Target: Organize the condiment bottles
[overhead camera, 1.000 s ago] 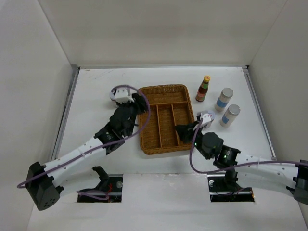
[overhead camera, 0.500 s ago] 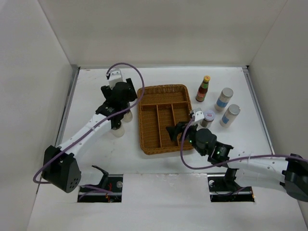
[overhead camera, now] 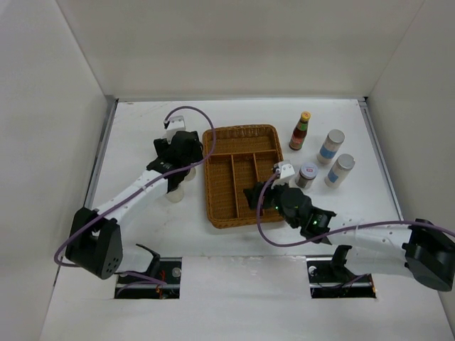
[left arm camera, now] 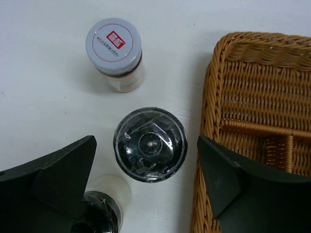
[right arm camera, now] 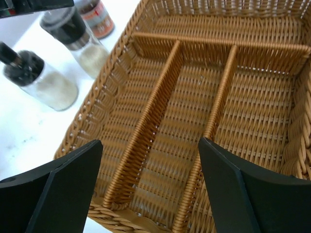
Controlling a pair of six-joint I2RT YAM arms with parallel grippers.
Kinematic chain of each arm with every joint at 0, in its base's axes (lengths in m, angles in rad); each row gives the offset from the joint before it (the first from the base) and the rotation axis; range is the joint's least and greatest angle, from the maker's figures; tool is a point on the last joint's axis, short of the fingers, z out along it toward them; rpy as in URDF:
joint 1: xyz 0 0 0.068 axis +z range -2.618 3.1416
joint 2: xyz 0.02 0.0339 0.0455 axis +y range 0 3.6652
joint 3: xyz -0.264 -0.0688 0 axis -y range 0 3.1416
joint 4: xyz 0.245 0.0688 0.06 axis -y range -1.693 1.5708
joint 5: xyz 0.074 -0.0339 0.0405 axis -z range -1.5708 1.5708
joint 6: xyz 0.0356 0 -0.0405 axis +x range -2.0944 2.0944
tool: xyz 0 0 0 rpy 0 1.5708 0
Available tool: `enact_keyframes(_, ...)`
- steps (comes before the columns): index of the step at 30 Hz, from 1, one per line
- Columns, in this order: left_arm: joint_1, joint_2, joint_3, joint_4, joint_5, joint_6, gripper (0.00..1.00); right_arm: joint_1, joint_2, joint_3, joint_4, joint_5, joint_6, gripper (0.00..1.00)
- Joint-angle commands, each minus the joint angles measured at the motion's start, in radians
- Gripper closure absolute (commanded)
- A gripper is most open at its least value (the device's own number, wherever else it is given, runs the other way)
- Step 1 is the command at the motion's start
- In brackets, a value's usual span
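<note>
In the left wrist view my left gripper (left arm camera: 146, 145) is open, its fingers standing apart on either side of a black-capped bottle (left arm camera: 150, 144). A second black-capped bottle (left arm camera: 99, 208) is partly hidden behind the left finger. A short jar (left arm camera: 113, 46) with a grey lid and red label stands beyond them. My right gripper (right arm camera: 150, 145) hangs open and empty over the wicker tray (right arm camera: 146, 121). From above, another grey-lidded jar (overhead camera: 307, 174), the slim red bottle (overhead camera: 301, 131) and two tall white bottles (overhead camera: 331, 145) (overhead camera: 341, 170) stand right of the tray (overhead camera: 242, 135).
The tray (left arm camera: 262, 97) lies just right of the left gripper's right finger, its compartments holding nothing. White walls enclose the table on three sides. The left arm (overhead camera: 135, 195) stretches over the table's left half and the right arm (overhead camera: 355, 231) lies along the near edge.
Both grippers have opened. The left one shifted off the tray's left edge to above the bottles beside it. The right one left a jar standing right of the tray and stayed over the tray's right side.
</note>
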Motion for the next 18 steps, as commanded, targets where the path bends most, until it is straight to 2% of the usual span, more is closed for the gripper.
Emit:
enact_keyframes(1,0.003,0.044,-0.008,0.061,0.018,0.006,0.15,0.003,0.015,0.056,0.049,-0.005,-0.014,0.12)
enact_keyframes(6,-0.013,0.084,-0.006,0.09,0.012,-0.002,0.17,0.004,0.05,0.065,0.052,-0.005,-0.017,0.12)
enact_keyframes(8,-0.007,0.087,-0.008,0.101,0.01,-0.003,0.22,0.004,0.052,0.065,0.059,-0.008,-0.017,0.12)
enact_keyframes(11,-0.006,0.084,-0.015,0.115,-0.005,-0.003,0.35,0.004,0.052,0.064,0.057,-0.008,-0.017,0.12)
enact_keyframes(14,-0.01,0.069,-0.02,0.13,-0.017,0.0,0.55,0.004,0.032,0.057,0.06,-0.008,-0.017,0.12)
enact_keyframes(16,-0.016,0.04,-0.012,0.124,-0.034,0.003,0.61,0.004,0.019,0.05,0.06,-0.007,-0.015,0.12)
enact_keyframes(18,-0.043,-0.03,0.003,0.132,-0.072,0.015,0.63,0.004,0.006,0.044,0.06,-0.007,-0.014,0.12)
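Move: The black-capped bottle nearest the basket stands almost under the open left fingers: its middle is about 1 cm ahead, 1 cm to the right and 7 cm below. From the left hand, the white-lidded jar is some 8 cm ahead and 4 cm left, the other black-capped bottle 5 cm back and 3 cm left, the basket's middle level and about 18 cm right. For the right hand that first bottle lies roughly 12 cm ahead and 20 cm left. The left fingers pinch the black cap of the bottle beside the basket from both sides. The hand first sinks about 3 cm over the bottle, edging forward and right about 1 cm each, with its slant nearly unchanged; then the wide-open fingers close by roughly a quarter, stop on the cap and hold there. ##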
